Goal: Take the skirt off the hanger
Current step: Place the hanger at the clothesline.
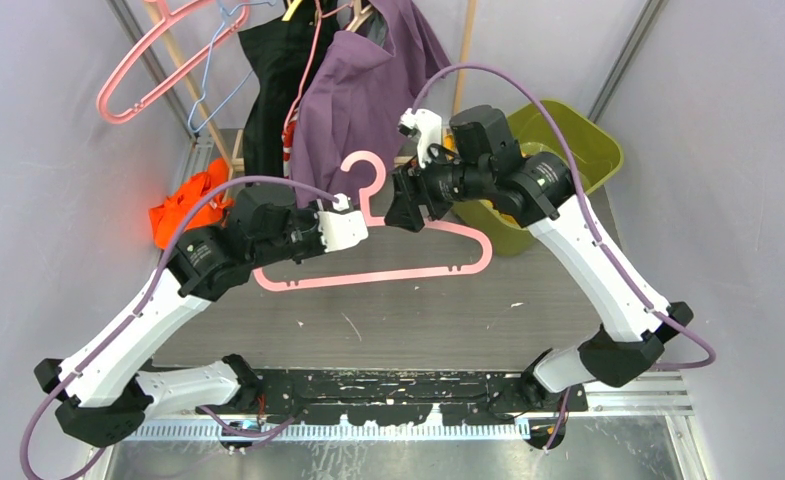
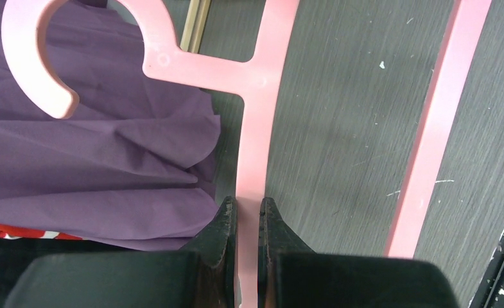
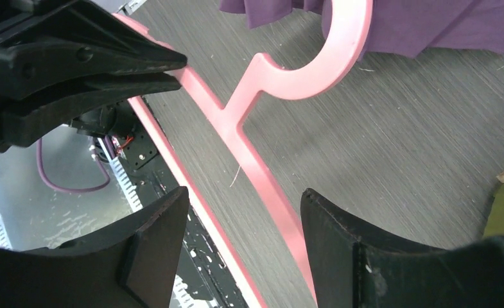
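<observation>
A bare pink plastic hanger [image 1: 388, 275] is held level above the grey table, with no cloth on it. My left gripper [image 1: 360, 222] is shut on its upper left arm just below the hook. In the left wrist view the black fingers [image 2: 226, 224] pinch that pink bar [image 2: 252, 141]. My right gripper [image 1: 408, 205] stands open at the hanger's right shoulder, jaws wide either side of the pink arm [image 3: 262, 173] with a gap around it. The right gripper [image 3: 243, 192] holds nothing. I cannot tell which garment is the skirt.
A purple garment [image 1: 358, 110] and a black one [image 1: 273, 80] hang on the rack at the back. An orange cloth [image 1: 183, 205] lies at the left. A green bin [image 1: 568, 150] stands at the right, behind the right arm. Empty hangers [image 1: 143, 70] hang top left.
</observation>
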Motion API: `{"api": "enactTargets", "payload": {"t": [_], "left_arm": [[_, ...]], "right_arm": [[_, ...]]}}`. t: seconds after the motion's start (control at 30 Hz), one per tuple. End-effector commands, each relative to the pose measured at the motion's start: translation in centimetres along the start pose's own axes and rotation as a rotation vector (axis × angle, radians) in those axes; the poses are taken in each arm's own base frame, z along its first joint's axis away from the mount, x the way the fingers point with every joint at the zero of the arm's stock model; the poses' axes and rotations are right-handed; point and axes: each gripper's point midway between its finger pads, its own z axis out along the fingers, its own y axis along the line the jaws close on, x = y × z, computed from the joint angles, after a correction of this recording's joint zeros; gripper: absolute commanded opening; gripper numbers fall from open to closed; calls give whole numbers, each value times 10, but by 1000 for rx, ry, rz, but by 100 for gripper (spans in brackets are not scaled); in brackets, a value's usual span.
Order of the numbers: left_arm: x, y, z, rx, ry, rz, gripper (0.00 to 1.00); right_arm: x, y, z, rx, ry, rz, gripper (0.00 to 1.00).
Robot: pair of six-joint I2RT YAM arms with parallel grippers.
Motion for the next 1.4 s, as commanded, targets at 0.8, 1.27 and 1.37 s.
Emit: {"api": "enactTargets", "payload": {"t": [0.8, 1.27, 1.37], "left_arm": [[-21, 23, -3, -84, -69, 16, 0], [-25, 29, -5, -107, -75, 23, 0], [-24, 30, -5, -108, -69, 24, 0]], "right_arm": [[-29, 12, 40, -143, -100, -16, 69], [-16, 17, 54, -194, -93, 64, 65], [-14, 17, 57, -201, -88, 64, 63]]}}
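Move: The left hand already holds the pink hanger by its upper bar; the neck where the hook meets the bar lies about 5 cm to its right, 1 cm ahead and roughly level. From the open right hand that neck is some 6 cm left, level fore and aft and 4 cm below. The hook's curve lies about 8 cm left, 7 cm ahead and 3 cm below; the green basket some 29 cm right, 9 cm ahead and 27 cm below. With its jaws kept well open, the right hand reaches left along the hanger's upper bar towards the hook's neck, about 5 cm in all, and sinks some 4 cm, most of that near the end, after a small pull back and with a slight advance along the way. Its wrist tilts a little under 10 degrees so that one finger comes over the neck beside the left hand, which stays almost still and keeps its pinch on the bar; whether the right fingers touch the hanger can't be seen. ##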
